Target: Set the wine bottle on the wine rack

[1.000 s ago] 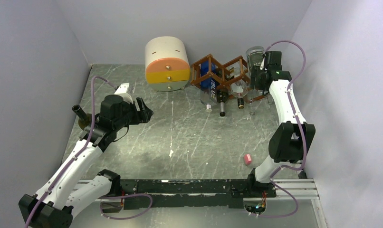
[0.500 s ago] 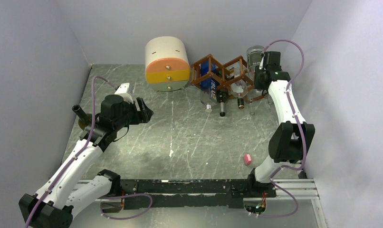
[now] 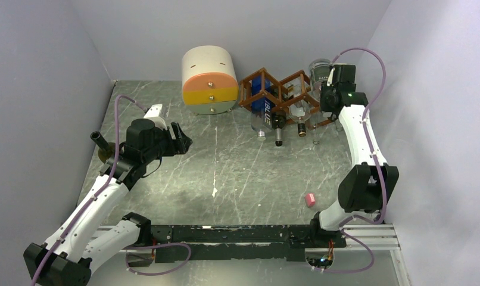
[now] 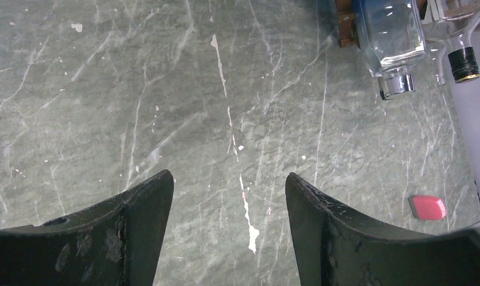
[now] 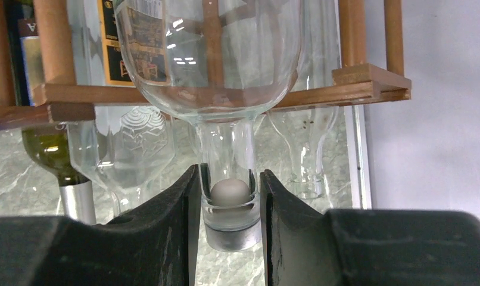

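The wine rack (image 3: pixel 279 89) is a reddish-brown lattice at the back of the table, and its bars (image 5: pixel 321 95) cross the right wrist view. My right gripper (image 3: pixel 326 95) is at the rack's right end, shut on the neck of a clear wine bottle (image 5: pixel 214 53). The bottle's body lies in the lattice with its base pointing to the back wall (image 3: pixel 318 68). In the right wrist view the gripper (image 5: pixel 230 173) has both fingers against the neck just above the stopper. My left gripper (image 3: pixel 181 138) is open and empty over bare table, also seen from the left wrist (image 4: pixel 228 179).
A cream-and-orange drawer cabinet (image 3: pixel 209 80) stands left of the rack. Several other bottles lie in the rack, necks toward me (image 3: pixel 279 128). A pink eraser (image 3: pixel 310 199) lies on the table near the right arm. A dark bottle (image 3: pixel 100 143) stands by the left arm.
My right arm has risen slightly and now has the bottle neck in its jaws. The left arm has not moved.
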### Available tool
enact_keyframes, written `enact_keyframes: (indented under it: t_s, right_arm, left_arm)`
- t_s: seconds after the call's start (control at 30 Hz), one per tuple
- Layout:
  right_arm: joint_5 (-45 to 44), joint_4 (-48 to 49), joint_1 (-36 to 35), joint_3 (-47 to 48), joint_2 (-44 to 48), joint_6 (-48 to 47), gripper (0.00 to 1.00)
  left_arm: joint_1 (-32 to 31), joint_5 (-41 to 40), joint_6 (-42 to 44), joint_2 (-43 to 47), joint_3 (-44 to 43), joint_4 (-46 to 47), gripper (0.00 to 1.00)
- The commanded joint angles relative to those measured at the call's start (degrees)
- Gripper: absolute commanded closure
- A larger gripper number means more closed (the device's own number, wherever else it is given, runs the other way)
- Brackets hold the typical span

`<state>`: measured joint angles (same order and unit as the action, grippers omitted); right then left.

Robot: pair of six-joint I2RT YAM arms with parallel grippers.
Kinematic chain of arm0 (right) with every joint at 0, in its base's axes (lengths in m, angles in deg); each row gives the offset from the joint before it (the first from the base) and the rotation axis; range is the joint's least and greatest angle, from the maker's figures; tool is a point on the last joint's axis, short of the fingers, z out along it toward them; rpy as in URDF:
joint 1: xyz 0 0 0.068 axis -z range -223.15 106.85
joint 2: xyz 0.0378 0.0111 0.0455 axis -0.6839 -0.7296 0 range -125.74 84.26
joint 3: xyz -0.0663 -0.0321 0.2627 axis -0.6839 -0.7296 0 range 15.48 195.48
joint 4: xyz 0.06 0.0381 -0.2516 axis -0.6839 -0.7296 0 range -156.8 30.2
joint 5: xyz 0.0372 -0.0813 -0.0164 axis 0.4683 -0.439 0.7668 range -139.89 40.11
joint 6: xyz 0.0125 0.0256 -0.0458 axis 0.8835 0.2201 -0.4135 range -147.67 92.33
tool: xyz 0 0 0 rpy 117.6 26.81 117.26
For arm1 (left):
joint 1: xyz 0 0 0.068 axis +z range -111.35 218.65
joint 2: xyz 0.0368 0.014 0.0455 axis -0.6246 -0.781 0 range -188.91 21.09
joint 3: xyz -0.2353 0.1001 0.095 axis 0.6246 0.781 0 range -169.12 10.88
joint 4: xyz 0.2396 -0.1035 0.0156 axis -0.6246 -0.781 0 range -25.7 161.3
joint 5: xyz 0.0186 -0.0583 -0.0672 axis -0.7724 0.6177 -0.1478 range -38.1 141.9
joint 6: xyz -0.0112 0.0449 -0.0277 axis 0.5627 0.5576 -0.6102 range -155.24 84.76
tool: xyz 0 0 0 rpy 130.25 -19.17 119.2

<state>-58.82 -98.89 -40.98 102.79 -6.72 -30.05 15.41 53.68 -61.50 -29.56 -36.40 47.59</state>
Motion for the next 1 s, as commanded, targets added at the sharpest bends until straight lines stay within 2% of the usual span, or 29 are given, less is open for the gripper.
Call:
enact_keyframes:
  t_s: [0.0, 0.3, 0.37, 0.6, 0.67, 0.73, 0.83, 0.97]
  right_arm:
    - [-3.2, 1.1, 0.5, -0.4, 4.2, 0.6, 1.00]
    - [-5.8, 2.5, 0.5, -4.7, 7.7, 0.1, 1.00]
    - [-6.1, 2.7, 0.5, -5.3, 8.2, -0.6, 0.97]
    - [-5.5, 3.7, 0.3, -7.3, 9.6, -1.6, 0.64]
    - [-6.2, 3.8, 0.1, -7.6, 9.6, -1.3, 0.48]
    - [-6.2, 3.5, -0.1, -7.4, 9.6, -1.1, 0.38]
    - [-5.3, 3.5, -0.3, -7.1, 10.3, -0.6, 0.29]
    - [-5.0, 4.7, -0.5, -6.5, 12.9, 0.0, 0.25]
  left_arm:
    - [-0.1, 1.7, 0.3, 0.3, -1.3, 0.4, 0.26]
    - [-0.1, 1.8, 0.5, 0.1, -1.2, 0.5, 0.27]
    - [-0.1, 1.9, 0.5, 0.0, -1.4, 0.4, 0.26]
    - [-0.1, 1.9, 0.4, 0.0, -1.4, 0.5, 0.27]
    - [-0.1, 1.9, 0.4, 0.2, -1.3, 0.4, 0.27]
    - [-0.1, 1.8, 0.5, 0.1, -1.5, 0.2, 0.27]
    - [-0.1, 1.5, 0.6, 0.1, -1.9, 0.1, 0.27]
    - [-0.1, 1.2, 0.7, 0.2, -2.7, -0.2, 0.27]
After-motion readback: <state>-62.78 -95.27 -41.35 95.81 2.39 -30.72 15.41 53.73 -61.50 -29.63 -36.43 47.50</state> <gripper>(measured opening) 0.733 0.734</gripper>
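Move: Already in the right fingers is the neck of the big clear bottle, whose middle lies about 8 cm ahead, 2 cm left and roughly level, above the wine rack. The rack's upper front bar runs some 5 cm ahead, 1 cm left and 7 cm lower. The black-capped bottle lies about 10 cm left, 1 cm ahead and 9 cm below. From the left hand the big bottle is some 21 cm ahead, 43 cm right and level. Drawing back towards the base and slightly up, the right hand keeps its grip on the big bottle's neck for about 2 cm of travel, tipping its fingers up by some 5 degrees. Then the fingers open wide, letting go of the neck, while the hand drifts another half centimetre or so back, about 1 cm up and 1 cm to the right. ##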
